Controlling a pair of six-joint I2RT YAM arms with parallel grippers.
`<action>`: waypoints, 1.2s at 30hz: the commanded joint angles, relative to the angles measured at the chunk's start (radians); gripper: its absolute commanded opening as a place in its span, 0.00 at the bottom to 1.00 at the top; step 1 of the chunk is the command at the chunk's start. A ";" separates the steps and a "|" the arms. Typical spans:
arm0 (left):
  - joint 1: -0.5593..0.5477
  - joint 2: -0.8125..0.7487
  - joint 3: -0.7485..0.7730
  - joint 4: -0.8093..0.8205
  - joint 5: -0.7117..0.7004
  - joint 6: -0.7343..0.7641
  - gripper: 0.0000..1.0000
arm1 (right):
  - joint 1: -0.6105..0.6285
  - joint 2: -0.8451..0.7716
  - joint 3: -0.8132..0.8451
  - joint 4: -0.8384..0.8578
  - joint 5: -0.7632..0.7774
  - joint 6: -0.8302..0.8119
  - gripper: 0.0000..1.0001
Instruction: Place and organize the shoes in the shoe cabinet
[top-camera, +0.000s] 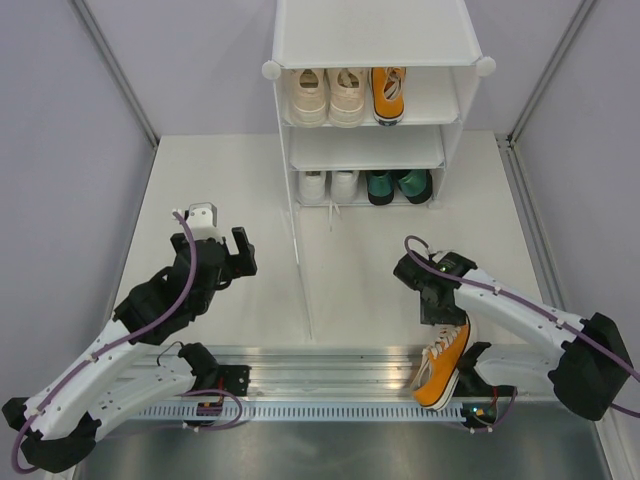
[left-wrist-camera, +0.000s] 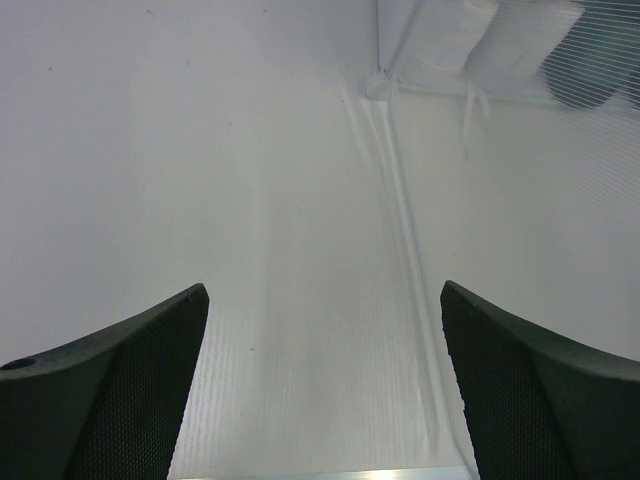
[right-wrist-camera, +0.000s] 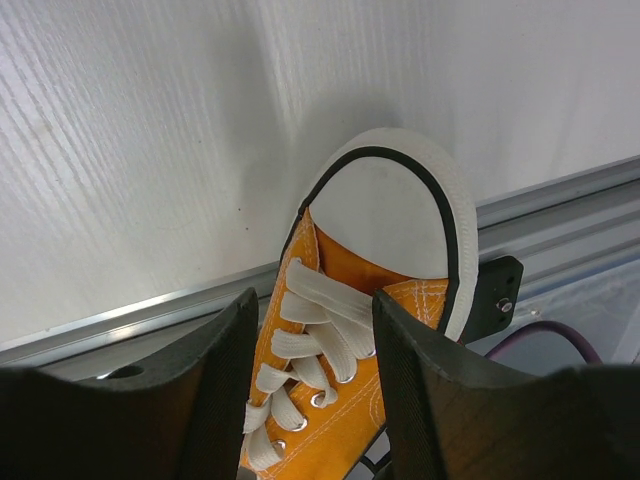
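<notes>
The shoe cabinet (top-camera: 375, 30) stands at the back. Its upper tier holds cream lace-up sneakers (top-camera: 328, 95) and one orange sneaker (top-camera: 389, 93). The lower tier holds white sneakers (top-camera: 328, 185) and dark green heels (top-camera: 398, 185). The other orange sneaker (top-camera: 443, 370) lies tilted over the metal rail at the near edge, its white toe cap (right-wrist-camera: 400, 210) pointing away from the wrist camera. My right gripper (top-camera: 450, 318) is over its laced upper (right-wrist-camera: 315, 300), with one finger at the shoe's side and the other above the upper. My left gripper (top-camera: 243, 255) hovers wide open over bare table (left-wrist-camera: 300, 200).
The cabinet's translucent side panel (top-camera: 300, 270) reaches forward along the table between the two arms, and its bottom edge (left-wrist-camera: 400, 230) runs past my left gripper's right finger. The metal rail (top-camera: 330, 385) and cables line the near edge. Grey walls close in both sides.
</notes>
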 joint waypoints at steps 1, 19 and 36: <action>0.007 -0.007 -0.007 0.041 0.016 0.034 1.00 | 0.026 0.021 -0.010 -0.001 0.042 0.035 0.54; 0.007 -0.008 -0.007 0.044 0.024 0.037 1.00 | 0.129 0.153 0.004 -0.059 0.134 0.123 0.05; 0.007 -0.011 -0.010 0.046 0.022 0.037 1.00 | 0.098 0.170 0.394 0.226 0.263 -0.136 0.01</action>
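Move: The loose orange shoe lies toe outward beneath the right hand; its middle is about 6 cm back, 2 cm to the left and 4 cm below, with the laces and toe end near the open fingers. The nearer green shoe in the cabinet's bottom is roughly 45 cm ahead and 2 cm left, the other green shoe about 13 cm left at the same depth. From the left hand the loose orange shoe is some 49 cm right, 16 cm back and 21 cm lower. Down first, by barely 2 cm, the right hand sinks onto the loose orange shoe with a slight roll and shuts its half-open fingers fully, pinching the laces. It then turns back up and speeds forward and left towards the cabinet, rising about 8 cm, the fingertips tilting forward some 15 to 20 degrees, the laces kept pinched. ##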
